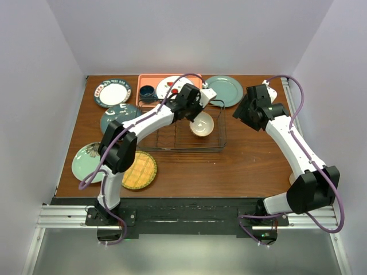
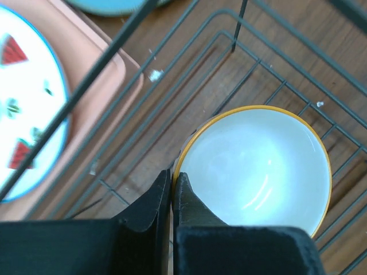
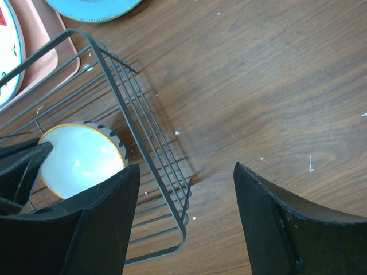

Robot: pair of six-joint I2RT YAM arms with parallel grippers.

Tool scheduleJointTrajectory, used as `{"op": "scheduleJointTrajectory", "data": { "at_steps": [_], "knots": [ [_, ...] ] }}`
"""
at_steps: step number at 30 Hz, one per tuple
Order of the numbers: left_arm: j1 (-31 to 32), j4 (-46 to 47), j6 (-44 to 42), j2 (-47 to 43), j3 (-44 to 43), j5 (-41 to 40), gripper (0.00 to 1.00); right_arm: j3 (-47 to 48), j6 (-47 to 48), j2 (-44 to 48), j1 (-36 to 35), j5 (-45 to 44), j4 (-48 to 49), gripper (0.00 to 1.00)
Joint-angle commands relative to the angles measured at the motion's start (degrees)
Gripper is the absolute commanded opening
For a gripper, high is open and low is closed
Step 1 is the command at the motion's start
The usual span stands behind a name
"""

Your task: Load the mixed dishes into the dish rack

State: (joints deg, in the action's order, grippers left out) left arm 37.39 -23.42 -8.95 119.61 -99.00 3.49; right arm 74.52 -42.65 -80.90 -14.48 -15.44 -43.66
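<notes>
A small white bowl (image 1: 202, 124) (image 2: 258, 166) (image 3: 80, 157) with a yellow rim and dark marks on its outer wall is inside the right end of the dark wire dish rack (image 1: 178, 143) (image 2: 86, 89) (image 3: 140, 137). My left gripper (image 1: 194, 116) (image 2: 172, 180) is shut on the bowl's near rim, one finger inside and one outside. My right gripper (image 1: 246, 112) (image 3: 186, 166) hangs open over bare wood just right of the rack, holding nothing. Left of the rack lie a dark-green-rimmed white plate (image 1: 112, 92), a dark teal plate (image 1: 117, 117), a pale green plate (image 1: 86, 162) and a yellow woven plate (image 1: 140, 170).
Behind the rack stands a salmon-pink tray (image 1: 152, 80) with a fruit-marked white plate (image 1: 171, 86) and a dark cup (image 1: 147, 91). A plain grey-green plate (image 1: 223, 90) lies at the back right. White walls close in the table on three sides.
</notes>
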Motion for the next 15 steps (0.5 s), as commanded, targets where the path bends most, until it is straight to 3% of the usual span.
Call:
{"op": "scheduleJointTrajectory", "data": {
  "at_steps": [1,9,15],
  "knots": [
    [2.4,15.6,-10.2,-8.8,4.0,-10.5,0.0,-0.3,0.9,2.2,1.0,0.6,0.8,0.7],
    [3.5,31.2,-29.0,-8.9,11.2,-16.5,0.0,-0.2,1.2,1.5,2.0,2.3,0.9,0.7],
    [3.6,46.5,-42.8,-8.7,18.5,-15.4,0.0,0.0,1.4,0.5,3.1,3.8,1.1,0.7]
  ]
}}
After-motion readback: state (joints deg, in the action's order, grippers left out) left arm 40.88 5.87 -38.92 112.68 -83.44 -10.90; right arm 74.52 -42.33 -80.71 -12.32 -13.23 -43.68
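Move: My left hand already holds the bowl by its rim, the bowl's middle about 5 cm to the right, 1 cm back and 2 cm below. The middle of the rack's back rail is about 7 cm ahead and 4 cm left, roughly level with my fingers. Beyond it, 10 cm lower, the watermelon plate lies 13 cm ahead, 7 cm left, and the teal plate 13 cm ahead, 13 cm right. From my right hand that rail's middle is about 7 cm ahead, 22 cm left and 8 cm below. Keeping the bowl's rim pinched between closed fingers, I raise my left hand about 5 cm, then carry it nearly 4 cm forward towards the rack's back rail as the climb levels off. All the while the wrist tips my fingers upward by some 35 degrees, rolling a little so that the hand's left side lifts. ##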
